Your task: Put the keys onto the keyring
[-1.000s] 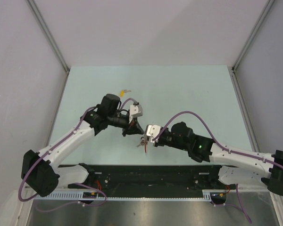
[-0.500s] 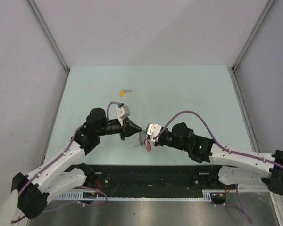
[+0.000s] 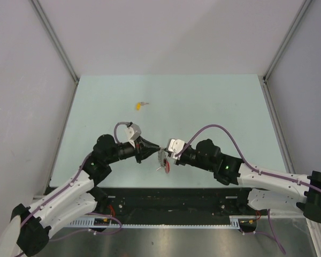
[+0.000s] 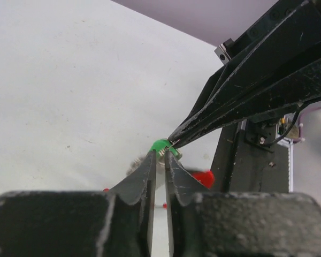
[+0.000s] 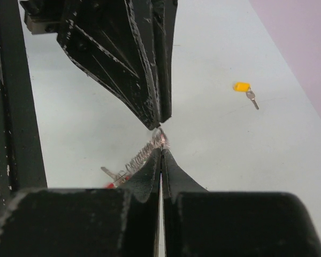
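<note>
My left gripper [image 3: 157, 149] and right gripper [image 3: 161, 153] meet tip to tip above the near middle of the table. In the left wrist view the green key [image 4: 161, 146] sits at the tips of the left gripper [image 4: 162, 155], whose jaws stand a sliver apart. The right gripper's fingers [image 4: 246, 101] reach in from the upper right and touch the key. The right gripper [image 5: 161, 145] is shut on the grey chain of the keyring [image 5: 142, 154], which hangs below it with its red part [image 3: 166, 167]. The yellow key [image 3: 139, 105] lies alone farther back.
The pale green table [image 3: 219, 101] is walled by grey panels on the left, right and back. A black rail [image 3: 166, 195] with cables runs along the near edge between the arm bases. A red tag [image 4: 204, 178] shows under the left fingers.
The left arm has turned and its tip has stayed at the right gripper's tip. The right gripper lifted the keyring slightly. The left jaws have parted a little.
</note>
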`<action>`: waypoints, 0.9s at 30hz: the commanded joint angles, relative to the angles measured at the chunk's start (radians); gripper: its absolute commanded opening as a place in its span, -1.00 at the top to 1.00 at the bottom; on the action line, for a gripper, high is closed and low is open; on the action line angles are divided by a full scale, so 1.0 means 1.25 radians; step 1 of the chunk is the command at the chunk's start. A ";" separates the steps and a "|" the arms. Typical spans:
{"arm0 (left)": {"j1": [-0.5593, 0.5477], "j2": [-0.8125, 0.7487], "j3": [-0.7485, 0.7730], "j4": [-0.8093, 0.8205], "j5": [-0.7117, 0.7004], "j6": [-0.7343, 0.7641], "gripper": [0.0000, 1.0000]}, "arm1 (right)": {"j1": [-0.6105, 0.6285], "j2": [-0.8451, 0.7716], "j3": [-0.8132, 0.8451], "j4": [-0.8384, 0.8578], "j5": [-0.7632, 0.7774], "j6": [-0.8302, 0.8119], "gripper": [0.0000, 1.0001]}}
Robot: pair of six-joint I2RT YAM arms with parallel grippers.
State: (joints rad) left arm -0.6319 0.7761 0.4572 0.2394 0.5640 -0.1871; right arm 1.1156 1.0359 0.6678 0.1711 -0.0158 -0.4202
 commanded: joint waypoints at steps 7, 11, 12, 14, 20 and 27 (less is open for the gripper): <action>0.000 -0.072 -0.003 -0.021 -0.061 0.001 0.14 | -0.018 -0.029 0.012 0.023 -0.011 -0.021 1.00; 0.000 -0.047 0.026 -0.059 -0.032 0.045 -0.04 | -0.019 -0.032 0.017 0.013 -0.017 -0.026 1.00; 0.000 -0.038 0.046 -0.072 -0.017 0.058 -0.09 | -0.019 -0.035 0.018 0.008 -0.016 -0.026 1.00; 0.000 -0.003 0.076 -0.131 0.000 0.110 -0.15 | -0.019 -0.036 0.022 0.002 -0.019 -0.030 1.00; 0.005 0.110 0.233 -0.338 0.070 0.300 -0.20 | -0.016 -0.035 0.033 -0.021 -0.041 -0.036 1.00; 0.006 0.237 0.351 -0.521 0.141 0.500 -0.20 | -0.013 -0.035 0.036 -0.035 -0.044 -0.039 1.00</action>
State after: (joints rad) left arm -0.6296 1.0080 0.8124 -0.2230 0.6518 0.2291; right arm 1.0958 1.0199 0.6682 0.1081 -0.0616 -0.4526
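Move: Pinched in the right hand's shut tips, the keyring lies about 2 cm to the right of the left hand point, level fore-and-aft and about 1 cm lower; from the right hand it is about 1 cm left and 1 cm lower. The green tag sits beside it, some 3 cm right of the left hand and level in depth. The hanging keys are roughly 5 cm below the left hand, 2 cm right and 1 cm back. Spreading its nearly shut fingers to just over half open beside the keyring, the left hand first lifts and backs off left by about 1 cm. It then dips and comes back in to the right and forward, some 2 cm each way, tipping its fingertips down nearly 20 degrees. The right hand keeps its pinch on the ring and sinks about 1 cm. ##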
